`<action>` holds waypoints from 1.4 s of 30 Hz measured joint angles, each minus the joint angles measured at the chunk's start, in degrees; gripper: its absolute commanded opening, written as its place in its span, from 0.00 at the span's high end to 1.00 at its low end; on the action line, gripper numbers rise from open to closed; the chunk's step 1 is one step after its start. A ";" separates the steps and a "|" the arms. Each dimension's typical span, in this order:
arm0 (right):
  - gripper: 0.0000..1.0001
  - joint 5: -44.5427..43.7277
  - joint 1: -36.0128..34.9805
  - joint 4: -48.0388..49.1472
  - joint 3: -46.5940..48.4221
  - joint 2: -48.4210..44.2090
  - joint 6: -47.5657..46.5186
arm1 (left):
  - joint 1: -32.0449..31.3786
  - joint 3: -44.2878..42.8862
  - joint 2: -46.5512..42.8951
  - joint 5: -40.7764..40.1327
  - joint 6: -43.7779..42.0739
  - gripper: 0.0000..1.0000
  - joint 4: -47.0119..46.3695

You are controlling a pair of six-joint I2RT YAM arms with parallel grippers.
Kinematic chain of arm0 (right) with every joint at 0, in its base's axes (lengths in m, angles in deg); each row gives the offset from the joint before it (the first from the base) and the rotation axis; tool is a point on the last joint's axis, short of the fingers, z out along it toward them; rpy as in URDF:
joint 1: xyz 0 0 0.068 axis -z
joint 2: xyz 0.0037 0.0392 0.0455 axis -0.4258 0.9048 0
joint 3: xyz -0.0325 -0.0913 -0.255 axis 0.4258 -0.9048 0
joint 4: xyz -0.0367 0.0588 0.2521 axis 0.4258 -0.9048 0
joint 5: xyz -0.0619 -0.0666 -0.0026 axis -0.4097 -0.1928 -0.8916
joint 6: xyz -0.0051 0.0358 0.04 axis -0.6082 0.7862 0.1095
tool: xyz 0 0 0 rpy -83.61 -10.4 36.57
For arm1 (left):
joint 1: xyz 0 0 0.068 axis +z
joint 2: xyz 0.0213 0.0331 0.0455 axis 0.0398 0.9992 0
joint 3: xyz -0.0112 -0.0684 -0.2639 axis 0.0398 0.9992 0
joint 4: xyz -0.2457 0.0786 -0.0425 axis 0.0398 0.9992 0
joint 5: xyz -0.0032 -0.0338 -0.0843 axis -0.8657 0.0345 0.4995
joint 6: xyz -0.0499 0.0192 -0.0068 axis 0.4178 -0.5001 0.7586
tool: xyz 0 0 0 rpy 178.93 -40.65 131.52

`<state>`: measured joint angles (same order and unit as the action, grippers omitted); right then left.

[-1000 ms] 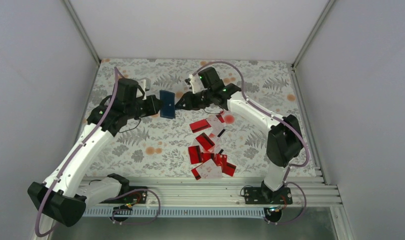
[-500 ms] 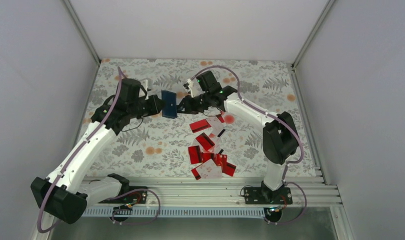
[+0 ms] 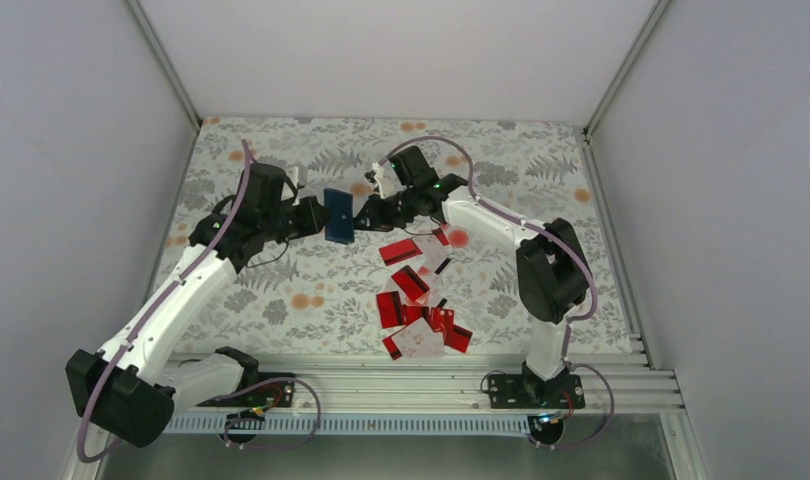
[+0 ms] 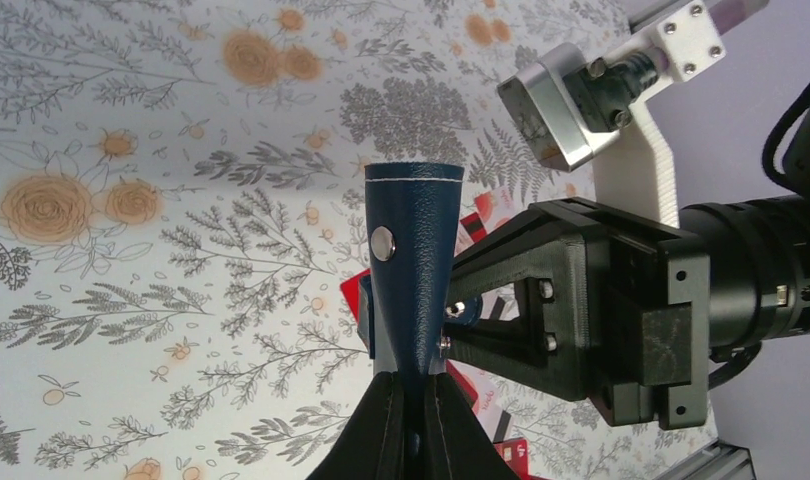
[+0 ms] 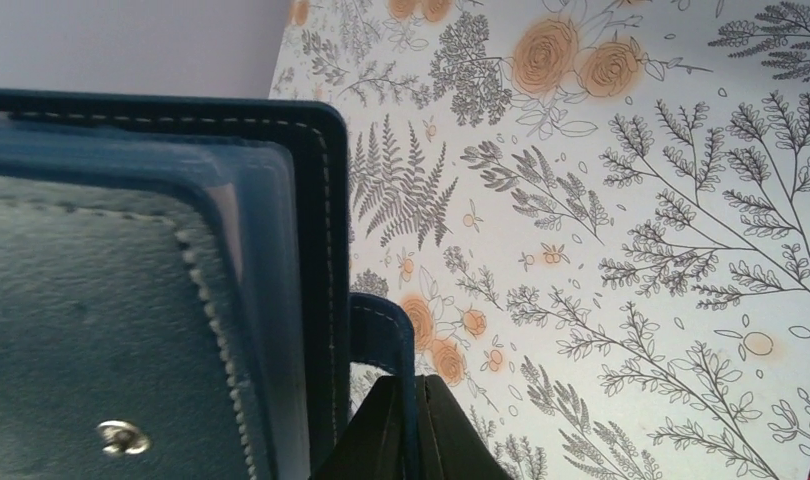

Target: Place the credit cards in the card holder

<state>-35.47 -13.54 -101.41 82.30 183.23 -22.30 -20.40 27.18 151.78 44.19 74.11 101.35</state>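
The card holder [image 3: 338, 217], a dark navy wallet, hangs above the floral table between both arms. My left gripper [image 3: 319, 217] is shut on its left edge; in the left wrist view the holder [image 4: 413, 250] rises from between the closed fingertips of this gripper [image 4: 413, 405]. My right gripper [image 3: 360, 213] meets it from the right. In the right wrist view that gripper [image 5: 413, 400] is shut on the holder's narrow snap strap [image 5: 385, 335], beside the holder's body [image 5: 131, 300]. The credit cards [image 3: 418, 300], mostly red, lie scattered on the table in front of the holder.
White enclosure walls ring the table [image 3: 541, 170]. An aluminium rail [image 3: 421, 385] with both arm bases runs along the near edge. The right arm's black wrist [image 4: 591, 310] fills the right of the left wrist view, close against the holder.
My right gripper has closed onto the holder's strap. Both arms and the holder have shifted slightly downward. The cards have not moved.
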 measured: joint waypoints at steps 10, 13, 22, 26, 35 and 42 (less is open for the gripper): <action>0.96 -1.57 0.04 -1.97 -0.55 2.19 -1.03 | 0.92 8.13 4.20 -0.48 -2.21 0.74 -6.10; 0.96 -1.73 -0.17 -1.95 -0.55 3.74 -1.14 | 1.81 12.00 6.95 -0.31 -2.99 0.50 -7.02; 0.96 -1.42 -1.31 -1.86 -0.55 7.63 -1.97 | 4.57 16.00 11.21 -3.61 -5.11 0.20 -5.16; 0.96 -1.33 -1.55 -2.10 -0.55 8.76 -1.86 | 4.42 15.96 10.99 -5.75 -5.77 0.14 -3.69; 0.96 -1.81 -1.64 -3.58 -0.52 11.45 -1.53 | 3.48 15.93 10.27 -7.50 -6.71 0.14 -2.45; 0.96 -1.79 -1.66 -4.07 -0.55 11.82 -1.92 | 1.79 15.47 11.15 -5.51 -8.98 0.13 -4.39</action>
<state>-37.27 -15.20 -105.47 81.76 195.06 -24.22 -18.60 42.65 162.92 38.69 65.13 96.96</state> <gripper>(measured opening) 0.041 0.865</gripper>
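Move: The left fingers already hold the card holder, its middle about 4 cm to their right and 1 cm ahead; the right fingers pinch its strap, with the holder some 4 cm to their left, level fore and aft. The table spot below is roughly 20 cm under the left hand, 2 cm right and 1 cm ahead. The nearest red card lies about 15 cm right of the left hand, 2 cm ahead and 23 cm down. Left sinks about 16 cm towards the table, releasing the card holder; right sinks 11, still pinching its strap. ##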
